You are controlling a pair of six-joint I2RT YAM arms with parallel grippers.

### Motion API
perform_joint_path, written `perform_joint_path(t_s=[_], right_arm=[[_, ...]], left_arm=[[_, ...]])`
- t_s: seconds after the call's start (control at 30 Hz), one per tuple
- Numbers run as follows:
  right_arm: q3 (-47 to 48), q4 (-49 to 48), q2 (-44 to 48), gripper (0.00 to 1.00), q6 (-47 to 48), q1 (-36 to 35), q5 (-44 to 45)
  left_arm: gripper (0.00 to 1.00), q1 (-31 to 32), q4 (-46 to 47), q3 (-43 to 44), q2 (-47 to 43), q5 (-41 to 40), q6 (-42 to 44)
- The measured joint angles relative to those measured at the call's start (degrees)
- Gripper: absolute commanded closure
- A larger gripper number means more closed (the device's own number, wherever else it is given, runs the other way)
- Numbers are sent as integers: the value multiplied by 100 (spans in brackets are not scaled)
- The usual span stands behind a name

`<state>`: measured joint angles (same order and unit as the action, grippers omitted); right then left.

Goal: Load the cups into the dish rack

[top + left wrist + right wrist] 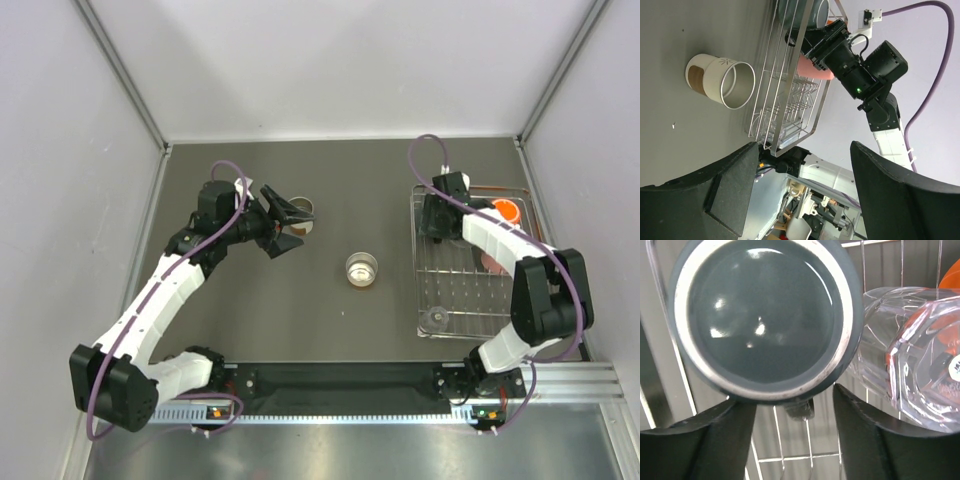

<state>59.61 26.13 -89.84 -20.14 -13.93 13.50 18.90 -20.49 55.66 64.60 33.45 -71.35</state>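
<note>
The silver wire dish rack [470, 300] stands at the right. In it are an orange cup [508, 210], a pale pink cup [490, 262] and a clear cup [435, 320]. My right gripper [434, 218] is over the rack's far left corner. In the right wrist view it [794, 407] is open, its fingertips just below a dark green cup [765, 315] lying in the rack beside a clear cup [905, 375]. A white cup [362, 268] with a brown patch stands upright mid-table and shows in the left wrist view [722, 81]. Another cup [303, 208] sits by my left gripper [283, 228], which is open and empty [802, 150].
Grey walls enclose the table on the left, back and right. The rack [790, 85] sits close to the right wall. A black and metal rail [340, 385] with the arm bases runs along the near edge.
</note>
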Motion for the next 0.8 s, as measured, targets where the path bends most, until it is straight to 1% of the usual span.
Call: perform_joint_path(t_s=[0.17, 0.37, 0.5, 0.67, 0.8], right_arm=[[0, 129, 313, 32, -96, -48, -144], [11, 433, 1156, 26, -214, -127, -413], [39, 780, 1751, 20, -219, -133, -522], [181, 1388, 2518, 17, -212, -133, -693], [326, 1840, 3053, 14, -258, -133, -879]], left_arm=[[21, 0, -57, 0, 0, 2, 79], [23, 2, -254, 39, 24, 0, 323], [24, 83, -516, 210, 201, -52, 592], [24, 385, -894, 542, 557, -302, 981], [25, 850, -1263, 1023, 1025, -645, 1375]])
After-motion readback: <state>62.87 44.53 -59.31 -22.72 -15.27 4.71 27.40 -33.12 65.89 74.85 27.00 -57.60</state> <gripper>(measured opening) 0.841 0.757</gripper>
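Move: The near white cup lies about 12 cm to the left hand's right, straight out level with it and some 22 cm below; the far white cup is roughly 14 cm ahead and 4 cm left, equally low. From the right hand the near white cup is about 10 cm back, 19 cm left and 4 cm lower; the green mug sits 4 cm ahead, 1 cm left, the clear glass 2 cm ahead, 5 cm right, both nearly level. The right hand, its fingers already loose around the green mug's handle, lifts away from the rack by about 15 cm while drawing back some 8 cm, opening wider and tilting its fingertips up a little. The left hand, open and empty, starts slowly and then speeds up to the right and down, roughly 3 cm each way, towards the near white cup, its fingers dipping and swinging clockwise by some 15 degrees. ##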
